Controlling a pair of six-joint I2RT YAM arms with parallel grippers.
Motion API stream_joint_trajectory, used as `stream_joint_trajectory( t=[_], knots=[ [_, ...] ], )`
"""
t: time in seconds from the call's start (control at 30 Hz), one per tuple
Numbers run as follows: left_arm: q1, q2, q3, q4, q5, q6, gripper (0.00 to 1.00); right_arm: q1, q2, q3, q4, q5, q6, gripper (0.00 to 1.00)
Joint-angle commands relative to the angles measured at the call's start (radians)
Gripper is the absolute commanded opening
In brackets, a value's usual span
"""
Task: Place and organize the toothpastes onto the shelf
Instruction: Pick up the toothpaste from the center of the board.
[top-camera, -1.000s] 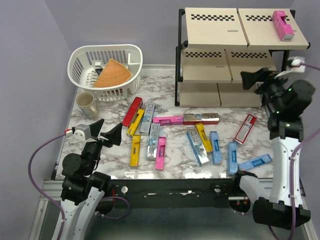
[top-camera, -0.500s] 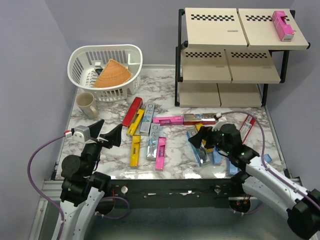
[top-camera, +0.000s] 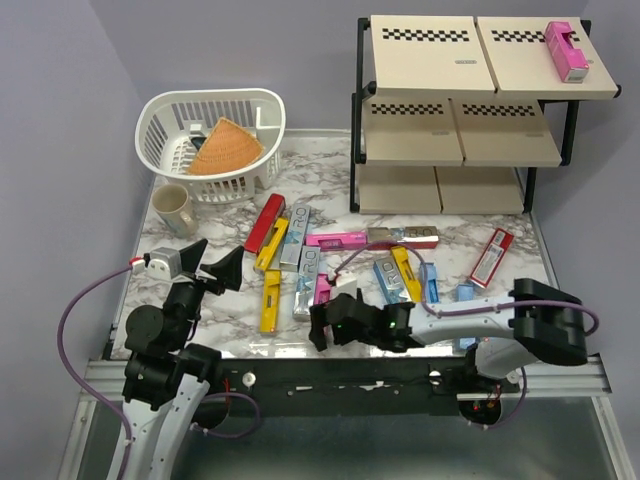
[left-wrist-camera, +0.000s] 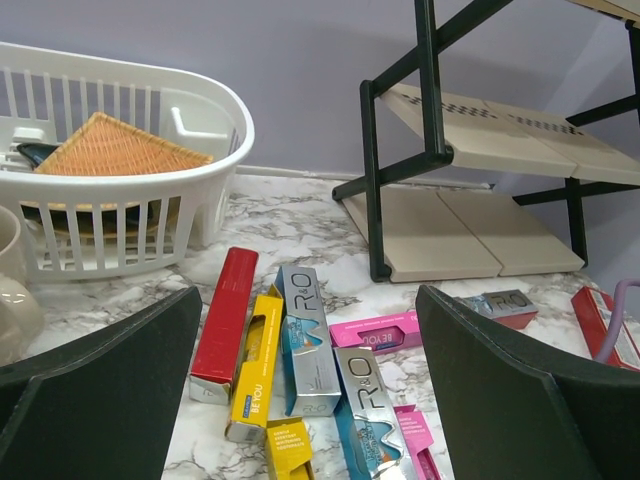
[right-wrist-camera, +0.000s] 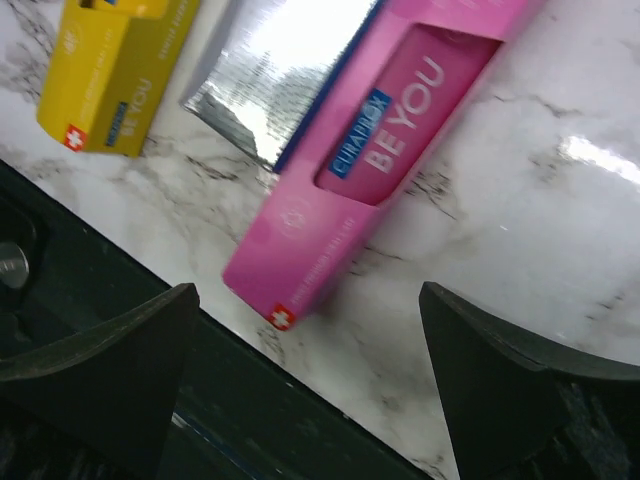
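Several toothpastes lie scattered on the marble table: two red cartons (top-camera: 265, 222), yellow ones (top-camera: 270, 300), silver-blue ones (top-camera: 308, 270), two pink ones (top-camera: 335, 238) and light blue ones (top-camera: 428, 282). One pink carton (top-camera: 566, 50) lies on the top tier of the shelf (top-camera: 460, 150). My right gripper (top-camera: 333, 318) hangs low at the table's front edge, open, with nothing between its fingers. In the right wrist view, the near end of a pink carton (right-wrist-camera: 380, 160) lies just ahead of it (right-wrist-camera: 310, 390). My left gripper (top-camera: 212, 262) is open at the front left, facing the red, yellow and silver cartons (left-wrist-camera: 305, 340).
A white basket (top-camera: 165, 120) holding a wicker piece stands at the back left, with a beige mug (top-camera: 172, 208) in front of it. The black front rail (right-wrist-camera: 60, 250) runs right under the right gripper. Walls close off the left, back and right.
My right arm has swung from beside the shelf down and across to the front middle of the table, ending low by a pink carton. The left arm has not moved.
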Motion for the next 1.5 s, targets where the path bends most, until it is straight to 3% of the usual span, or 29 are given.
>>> stream_joint_trajectory(
  t=[0.0, 0.33, 0.5, 0.63, 0.9, 1.03, 1.23, 1.47],
  knots=[
    [0.011, 0.012, 0.023, -0.002, 0.031, -0.009, 0.99, 0.108, 0.152, 0.223, -0.174, 0.265, 0.125, 1.00],
    [0.012, 0.009, 0.022, -0.001, 0.041, -0.012, 0.99, 0.130, 0.369, 0.443, -0.459, 0.317, 0.192, 0.97],
    [0.012, 0.007, 0.020, 0.001, 0.045, -0.012, 0.99, 0.130, 0.395, 0.431, -0.512, 0.303, 0.220, 0.91],
    [0.012, 0.012, 0.020, -0.001, 0.048, -0.012, 0.99, 0.130, 0.314, 0.333, -0.469, 0.302, 0.241, 0.82],
    [0.014, 0.019, 0.018, 0.004, 0.054, -0.010, 0.99, 0.128, 0.231, 0.182, -0.397, 0.325, 0.214, 0.77],
    [0.014, 0.019, 0.018, 0.004, 0.056, -0.012, 0.99, 0.128, 0.205, 0.104, -0.242, 0.314, 0.149, 0.72],
    [0.014, 0.024, 0.018, 0.004, 0.054, -0.013, 0.99, 0.128, 0.214, 0.085, -0.153, 0.348, 0.111, 0.61],
    [0.017, 0.032, 0.020, 0.001, 0.056, -0.012, 0.99, 0.128, 0.203, 0.073, -0.167, 0.408, 0.141, 0.46]
  ],
)
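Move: The pink toothpaste, lying lengthwise, has its middle about 5 cm ahead of the right gripper, 2 cm to its left and 3 cm below. The silver box beside it is some 11 cm ahead and 5 cm left, the yellow box about 6 cm ahead and 13 cm left, the other silver box roughly 9 cm ahead and 15 cm right. From the left gripper, the pink toothpaste lies about 17 cm right, 2 cm back and 28 cm below. Carry the open right gripper about 5 cm left, rising slightly, over the near end of the pink toothpaste. Sink some 4 cm while rolling the hand's left side down nearly 20 degrees and turning about 10 degrees clockwise, then sweep right about 7 cm. Close the fingers to half open, easing slightly forward, to pinch the sides of its near end. ##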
